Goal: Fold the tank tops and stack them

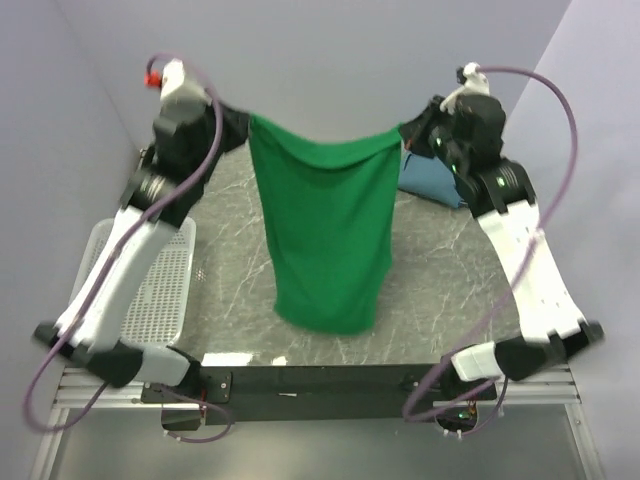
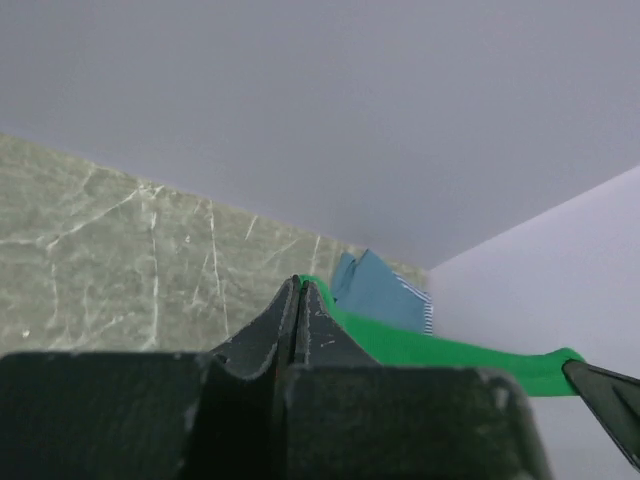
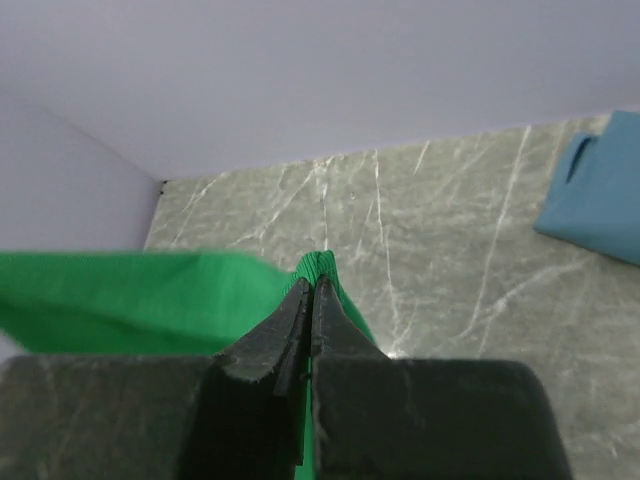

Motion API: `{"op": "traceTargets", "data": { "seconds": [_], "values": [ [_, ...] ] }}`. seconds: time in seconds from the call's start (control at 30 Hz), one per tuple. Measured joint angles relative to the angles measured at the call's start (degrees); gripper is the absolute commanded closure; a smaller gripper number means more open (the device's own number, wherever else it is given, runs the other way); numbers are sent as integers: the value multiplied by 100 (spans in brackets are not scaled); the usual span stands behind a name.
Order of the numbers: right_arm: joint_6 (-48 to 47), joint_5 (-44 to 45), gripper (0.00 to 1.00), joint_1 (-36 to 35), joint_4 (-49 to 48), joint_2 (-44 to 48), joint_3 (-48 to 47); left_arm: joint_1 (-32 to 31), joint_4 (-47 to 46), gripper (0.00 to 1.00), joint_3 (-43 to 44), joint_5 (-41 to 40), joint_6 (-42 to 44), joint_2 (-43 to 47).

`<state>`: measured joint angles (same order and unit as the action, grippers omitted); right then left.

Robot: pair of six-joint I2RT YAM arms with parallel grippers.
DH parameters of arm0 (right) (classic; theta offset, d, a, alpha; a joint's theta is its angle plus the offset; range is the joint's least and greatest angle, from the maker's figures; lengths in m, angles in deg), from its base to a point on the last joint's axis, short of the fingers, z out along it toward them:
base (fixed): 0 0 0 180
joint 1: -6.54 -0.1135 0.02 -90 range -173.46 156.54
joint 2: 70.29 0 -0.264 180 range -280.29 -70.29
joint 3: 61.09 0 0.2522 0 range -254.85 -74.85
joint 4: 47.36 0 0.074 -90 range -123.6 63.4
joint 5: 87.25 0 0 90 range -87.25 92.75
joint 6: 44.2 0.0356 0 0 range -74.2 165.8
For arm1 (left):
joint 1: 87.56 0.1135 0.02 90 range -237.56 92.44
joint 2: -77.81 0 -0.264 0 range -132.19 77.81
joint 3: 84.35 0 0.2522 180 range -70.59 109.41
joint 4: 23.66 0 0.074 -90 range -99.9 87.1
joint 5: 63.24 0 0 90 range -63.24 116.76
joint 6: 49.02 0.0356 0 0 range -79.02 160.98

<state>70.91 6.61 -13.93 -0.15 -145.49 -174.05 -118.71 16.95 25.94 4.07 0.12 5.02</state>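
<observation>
The bright green tank top (image 1: 325,235) hangs stretched between both grippers, high over the far half of the table, its lower end draping down to the marble. My left gripper (image 1: 243,124) is shut on its left top corner; in the left wrist view the gripper (image 2: 299,285) pinches the green top (image 2: 450,352). At the other corner my right gripper (image 1: 410,133) is shut on the cloth, and the right wrist view shows that gripper (image 3: 312,287) with green fabric (image 3: 120,300) bunched at its tips. A teal-blue tank top (image 1: 430,180) lies folded at the far right, with a striped edge (image 2: 428,312) beneath it.
A white mesh basket (image 1: 165,285) stands at the table's left edge, partly under the left arm. Lilac walls (image 1: 330,50) close the back and both sides. The grey marble tabletop (image 1: 440,270) shows around the hanging top.
</observation>
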Motion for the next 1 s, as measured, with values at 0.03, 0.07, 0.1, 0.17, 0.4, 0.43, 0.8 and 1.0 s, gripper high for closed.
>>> {"op": "traceTargets", "data": {
  "seconds": [0.03,0.07,0.1,0.17,0.4,0.43,0.8,1.0],
  "values": [
    [44,-168,100,144,11,-308,-199,269,13,99,313,269,35,-387],
    [83,-284,100,236,7,-527,-372,507,55,99,741,573,81,-776],
    [118,-409,100,339,-2,-758,-590,748,195,99,1292,887,96,-1202],
    [216,-625,100,481,0,-1069,-1001,1189,273,99,2396,1521,105,-1952],
    [437,-925,100,590,-579,-544,-514,2009,-127,100,2035,2605,-44,-1663],
    [463,-949,100,588,-787,-247,48,2009,-179,99,1580,2669,-72,-1399],
    [1038,-1043,93,614,-1646,1458,6367,1829,-1447,88,-5106,3244,-909,654],
    [1346,-1248,45,704,-1930,1303,7652,1300,-1668,44,-6924,3296,-1235,767]
  ]
}}
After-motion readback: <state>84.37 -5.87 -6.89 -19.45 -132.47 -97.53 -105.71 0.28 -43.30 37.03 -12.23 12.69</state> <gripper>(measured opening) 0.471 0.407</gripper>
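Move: Both hands hold the green tank top by its hem corners, high over the table. The left corner spot on the bare table lies about 42 cm below the left hand and 10 cm back, 1 cm to its left; the basket's middle is some 27 cm left, 9 cm back and 38 cm below. The right corner spot is some 42 cm below the right hand, 14 cm back and 4 cm right; the folded blue tank top lies about 14 cm ahead, 15 cm right and 43 cm below. With the hem corners still pinched, both hands fling the green tank top forward and slightly up, the left about 10 cm and the right 5, then swing back some 20 cm while sweeping down nearly half a metre to the table. The fingers tip about 50 degrees downward on the way and open to roughly half at the bottom, letting go of the corners. ##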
